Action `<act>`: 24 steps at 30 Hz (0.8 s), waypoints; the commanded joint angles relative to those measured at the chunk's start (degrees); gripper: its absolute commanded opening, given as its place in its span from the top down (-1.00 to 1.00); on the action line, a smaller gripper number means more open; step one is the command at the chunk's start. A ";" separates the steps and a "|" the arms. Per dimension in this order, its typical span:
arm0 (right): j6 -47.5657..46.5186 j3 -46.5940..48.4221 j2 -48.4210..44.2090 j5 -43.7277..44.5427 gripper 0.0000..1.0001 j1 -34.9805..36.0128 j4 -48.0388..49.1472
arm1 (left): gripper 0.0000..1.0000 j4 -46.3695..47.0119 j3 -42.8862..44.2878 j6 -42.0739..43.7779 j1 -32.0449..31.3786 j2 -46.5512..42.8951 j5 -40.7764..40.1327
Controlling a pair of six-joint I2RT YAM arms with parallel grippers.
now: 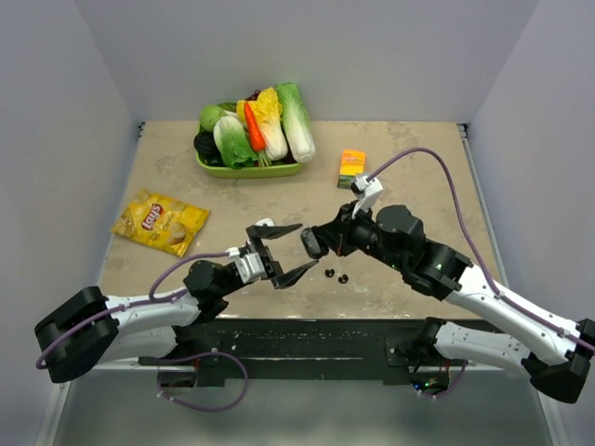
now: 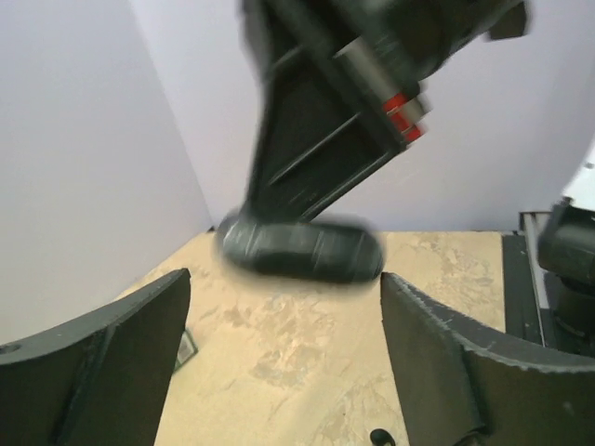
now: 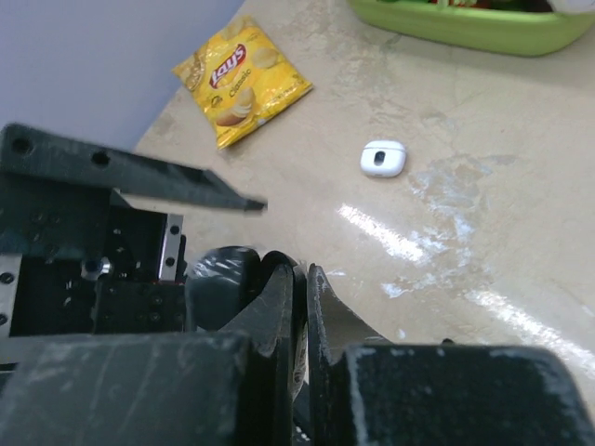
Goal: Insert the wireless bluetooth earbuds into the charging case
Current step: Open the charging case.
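My right gripper [image 1: 316, 242] [image 3: 299, 275] is shut on the black oval charging case [image 1: 308, 246] [image 3: 221, 283] and holds it above the table. The case [image 2: 299, 249] hangs, blurred, just beyond my left gripper [image 1: 286, 251] [image 2: 284, 290], which is open with nothing between its fingers [image 2: 112, 362]. Two black earbuds [image 1: 328, 273] [image 1: 343, 278] lie on the table below the case; one [image 2: 379, 437] shows at the bottom edge of the left wrist view. A small white rounded piece [image 3: 383, 158] [image 1: 265, 223] lies on the table near the left gripper's far finger.
A green tray of vegetables [image 1: 206, 165] [image 3: 474, 28] stands at the back. A yellow chips bag [image 1: 160, 221] [image 3: 242, 79] lies at the left. A small orange box [image 1: 352, 163] sits at the back right. Walls close in the table's left, back and right.
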 commanded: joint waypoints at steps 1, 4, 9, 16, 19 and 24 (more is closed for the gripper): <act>-7.76 7.27 -1.05 3.64 1.00 -0.34 -5.44 | -1.00 16.27 0.07 -2.37 0.91 0.22 -9.90; -10.05 9.56 -0.70 3.21 1.00 -0.34 -7.73 | -1.00 15.74 -0.98 -3.51 0.91 0.13 -13.06; -14.79 11.85 -1.75 3.21 1.00 -0.34 -10.01 | -1.00 14.08 -1.86 -5.53 1.00 -1.97 -17.27; -26.83 12.47 -3.51 12.86 1.00 5.35 -9.23 | -1.00 -17.11 10.16 -14.41 2.67 -8.66 3.34; -31.93 12.38 -4.30 15.68 1.00 8.08 -9.32 | -1.00 -22.83 14.29 -19.05 4.68 -7.35 14.41; -37.82 12.03 -5.35 18.05 1.00 11.16 -9.24 | -1.00 -30.92 22.12 -27.24 10.66 -0.67 33.82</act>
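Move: The left hand's spread fingers face the black charging case, whose middle lies about 3 cm right of them, 1 cm ahead and 1 cm higher. The right hand already pinches this case; its middle is about 2 cm back and 1 cm left of the right hand point. The two black earbuds lie about 3 cm ahead of the left hand, 9 cm right and 25 cm below; the white case lies about 16 cm ahead, 8 cm left, equally low. The left hand opens its fingers fully and backs off the black charging case, first some 4 cm forward with a little left, then turning back and rising to end about 6 cm above where it began, its wrist swinging counter-clockwise and then clockwise. The right hand, shut and keeping its pinch on the case, carries it up about 6 cm and right about 4 cm, away from the left fingers, rolling some 30 degrees about its own pointing line so that its left side sinks. ##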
